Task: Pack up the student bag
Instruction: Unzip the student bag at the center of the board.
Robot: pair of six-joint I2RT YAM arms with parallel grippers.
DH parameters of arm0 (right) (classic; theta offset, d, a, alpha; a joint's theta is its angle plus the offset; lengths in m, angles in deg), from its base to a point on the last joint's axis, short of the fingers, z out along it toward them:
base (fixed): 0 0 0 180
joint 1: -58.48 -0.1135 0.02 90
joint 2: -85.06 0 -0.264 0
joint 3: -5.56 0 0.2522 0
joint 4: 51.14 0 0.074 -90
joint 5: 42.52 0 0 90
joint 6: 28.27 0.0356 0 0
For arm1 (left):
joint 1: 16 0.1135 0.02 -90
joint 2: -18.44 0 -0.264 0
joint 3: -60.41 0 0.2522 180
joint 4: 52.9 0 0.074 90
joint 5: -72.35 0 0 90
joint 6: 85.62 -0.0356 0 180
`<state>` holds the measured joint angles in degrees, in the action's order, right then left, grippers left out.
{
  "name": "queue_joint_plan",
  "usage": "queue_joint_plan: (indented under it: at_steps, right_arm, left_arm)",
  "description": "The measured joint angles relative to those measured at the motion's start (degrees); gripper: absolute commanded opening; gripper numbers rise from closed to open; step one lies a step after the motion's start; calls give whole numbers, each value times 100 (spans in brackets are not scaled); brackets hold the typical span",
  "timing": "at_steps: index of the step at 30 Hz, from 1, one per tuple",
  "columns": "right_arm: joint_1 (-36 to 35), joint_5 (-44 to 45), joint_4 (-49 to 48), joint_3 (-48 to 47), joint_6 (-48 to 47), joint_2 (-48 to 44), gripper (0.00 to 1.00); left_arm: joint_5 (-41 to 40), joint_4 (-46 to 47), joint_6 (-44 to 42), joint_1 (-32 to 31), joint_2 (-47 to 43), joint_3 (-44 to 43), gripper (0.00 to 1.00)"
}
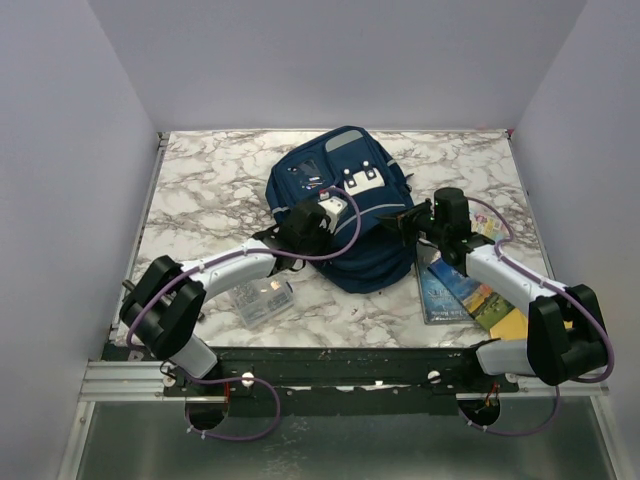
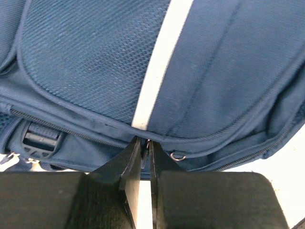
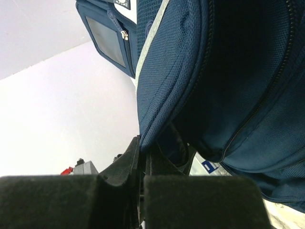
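Observation:
The navy student bag (image 1: 350, 215) lies in the middle of the marble table, with its grey stripe (image 2: 157, 67) running toward my left gripper. My left gripper (image 1: 318, 222) sits at the bag's left front; its jaws (image 2: 144, 143) are pinched on a thin zipper pull at the seam below the stripe. A small metal ring (image 2: 178, 156) hangs just right of them. My right gripper (image 1: 405, 222) is at the bag's right side, shut (image 3: 143, 142) on the edge of a blue fabric flap (image 3: 167, 86), which is lifted off the table.
A small clear plastic box (image 1: 262, 300) lies on the table near the left arm. Several flat books and a yellow sheet (image 1: 460, 290) lie under the right arm. Purple walls close in the table on three sides.

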<state>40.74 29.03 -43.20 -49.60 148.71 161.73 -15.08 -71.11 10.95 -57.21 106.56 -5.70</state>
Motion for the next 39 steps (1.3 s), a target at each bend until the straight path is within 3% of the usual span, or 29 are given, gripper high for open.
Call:
queue_joint_plan:
  at_steps: [6,8,11,14,15,16,25,30,39]
  right_arm:
    - [17,-7,70,-63,-48,0,1]
    - [17,-11,116,-66,-72,0,1]
    - [22,-13,138,-81,-120,0,1]
    - [31,-22,168,-155,-214,0,1]
    - [37,-37,186,-186,-286,0,1]
    - [42,-57,232,-229,-367,7,1]
    - [59,-210,879,-741,-1088,83,1]
    - [59,-232,907,-739,-758,83,1]
    - [59,-190,977,-739,-87,83,1]
  left_arm:
    - [-538,-468,162,9,153,-280,9]
    - [-629,-566,264,35,160,-334,16]
    - [-664,-708,374,116,157,-422,47]
    - [-522,-863,411,177,116,-417,66]
    - [-428,-907,452,199,66,-404,90]
    - [-341,-960,474,212,-22,-389,98]
    - [-221,-988,472,9,-1217,-780,98]
    - [-713,-726,205,-334,-511,-1657,99]
    - [-1502,-632,-188,-986,380,-1838,99]
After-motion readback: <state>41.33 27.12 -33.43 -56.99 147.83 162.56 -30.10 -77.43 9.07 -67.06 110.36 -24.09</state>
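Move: The left hand has the bag's zip pull right at its nearly shut fingertips, at the near edge of the flap. The flap's side edge, in the right hand's grip at its fingertips, is about 13 cm right, 7 ahead and 7 above the left hand; the white patch is 17 ahead and 8 right, the clear case 10 back and 16 left. From the right hand the pull lies 13 cm left, 7 back and 7 below. Still pinching the zip pull, the left hand drags it left and slightly forward, about 3 cm, then opens wide, lets go and rises roughly 14 cm. It swings right over the flap towards the right hand and dips some 5 cm, still open. The right hand keeps its pinch on the flap edge, easing it up 2 cm, with a small wrist tilt out and back. ##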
